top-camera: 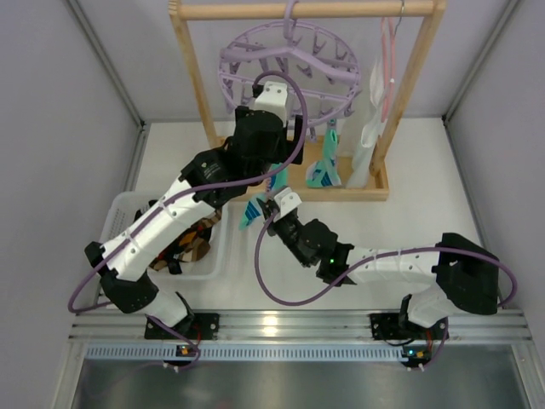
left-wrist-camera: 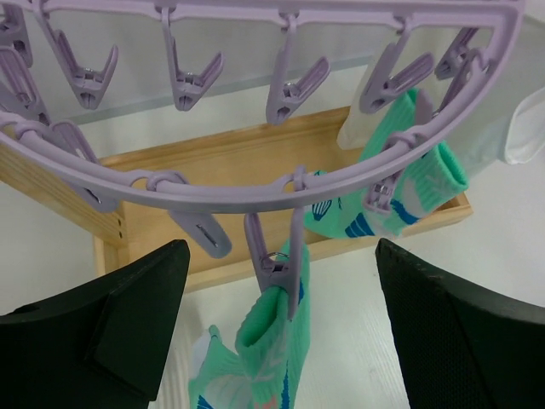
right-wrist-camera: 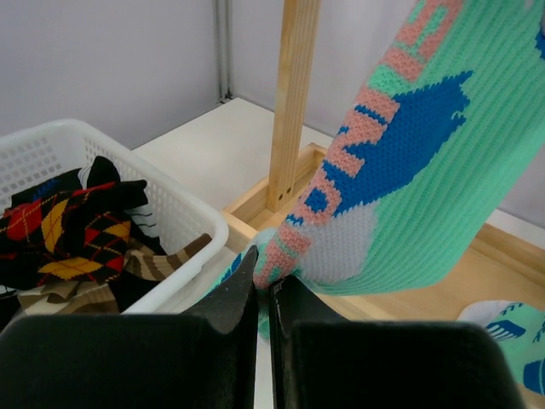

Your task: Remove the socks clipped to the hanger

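The lilac hanger [top-camera: 289, 68] hangs from the wooden frame's top bar. Two mint-green socks are clipped to its ring [left-wrist-camera: 281, 183]. One sock [left-wrist-camera: 264, 349] hangs from a peg [left-wrist-camera: 274, 268] on the near side. My left gripper [left-wrist-camera: 283, 247] is open, its black fingers [left-wrist-camera: 128, 315] wide apart on either side of that peg and touching nothing. My right gripper [right-wrist-camera: 266, 268] is shut on the lower end of this same sock [right-wrist-camera: 409, 162], seen below the ring in the top view [top-camera: 253, 211]. The second mint sock [left-wrist-camera: 409, 183] is pegged further right.
A white basket [right-wrist-camera: 174, 217] at the left [top-camera: 119, 213] holds several loose socks [right-wrist-camera: 68, 226], black, argyle and brown-striped. The wooden frame's post [right-wrist-camera: 289, 102] and base [left-wrist-camera: 255, 162] stand behind the ring. A white cloth [top-camera: 368, 141] hangs at the right from a pink hanger [top-camera: 387, 60].
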Controlling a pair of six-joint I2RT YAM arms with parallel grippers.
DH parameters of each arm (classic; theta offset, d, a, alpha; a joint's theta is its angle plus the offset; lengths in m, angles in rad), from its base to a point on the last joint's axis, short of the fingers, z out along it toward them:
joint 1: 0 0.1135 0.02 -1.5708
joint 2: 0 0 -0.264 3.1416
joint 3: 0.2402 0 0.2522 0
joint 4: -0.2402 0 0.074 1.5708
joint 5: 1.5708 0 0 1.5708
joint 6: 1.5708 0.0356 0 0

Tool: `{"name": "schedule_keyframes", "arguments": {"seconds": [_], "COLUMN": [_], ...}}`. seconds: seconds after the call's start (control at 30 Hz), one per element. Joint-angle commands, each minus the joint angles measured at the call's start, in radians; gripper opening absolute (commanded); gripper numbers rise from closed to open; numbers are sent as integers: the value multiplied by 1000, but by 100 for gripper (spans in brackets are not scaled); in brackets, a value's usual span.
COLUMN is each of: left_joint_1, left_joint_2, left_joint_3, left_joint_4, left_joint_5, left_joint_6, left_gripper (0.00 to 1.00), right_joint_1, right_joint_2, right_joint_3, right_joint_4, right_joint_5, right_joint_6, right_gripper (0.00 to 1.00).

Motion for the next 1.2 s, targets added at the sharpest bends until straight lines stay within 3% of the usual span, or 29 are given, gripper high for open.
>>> {"name": "schedule_keyframes", "arguments": {"seconds": [0.0, 0.23, 0.47, 0.7, 0.73, 0.87, 1.17], "left_joint_1": [29, 93, 115, 149, 150, 152, 155], "left_joint_2": [-54, -59, -45, -22, -19, -13, 2], "left_joint_3": [-54, -123, -122, -122, -122, -122, -108], "left_joint_4": [82, 166, 194, 214, 215, 220, 217], "left_joint_5": [56, 204, 232, 281, 282, 275, 252], "left_joint_6": [-12, -29, -31, -38, -40, -43, -37], "left_gripper": [94, 84, 75, 58, 48, 26, 4], "right_joint_1": [18, 18, 20, 29, 30, 32, 34], "right_joint_2": [-43, -66, -71, -73, -76, -88, -198], "right_joint_3": [-3, -23, -32, -46, -49, -65, -267], "right_joint_4": [94, 101, 101, 114, 115, 115, 184], "right_joint_5": [-40, -55, -80, -88, -86, -80, -14], "right_joint_6": [14, 31, 48, 46, 46, 49, 126], "right_gripper": [0, 0, 0, 0, 0, 0, 0]}}
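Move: The clothes peg clipping the mint sock is about 4 cm ahead of the open left gripper, on its centre line and 3 cm below. An empty peg hangs 3 cm left of that peg and 1 cm farther out; the other mint sock lies some 6 cm ahead of the gripper, 7 right and 7 below. From the right gripper, already holding the sock, the clipped peg is about 10 cm ahead, 2 right and 10 above, the basket 20 left, 3 ahead and 20 below. Bring the left gripper about 3 cm forward and 2.5 cm down around the clipped peg under the hanger's rim, then close it to pinch the peg's handles. Keep the right fingers shut on the sock, easing back a centimetre; once the left has closed, pull right, down and back away from the peg, some 4 cm in all and gathering speed. ##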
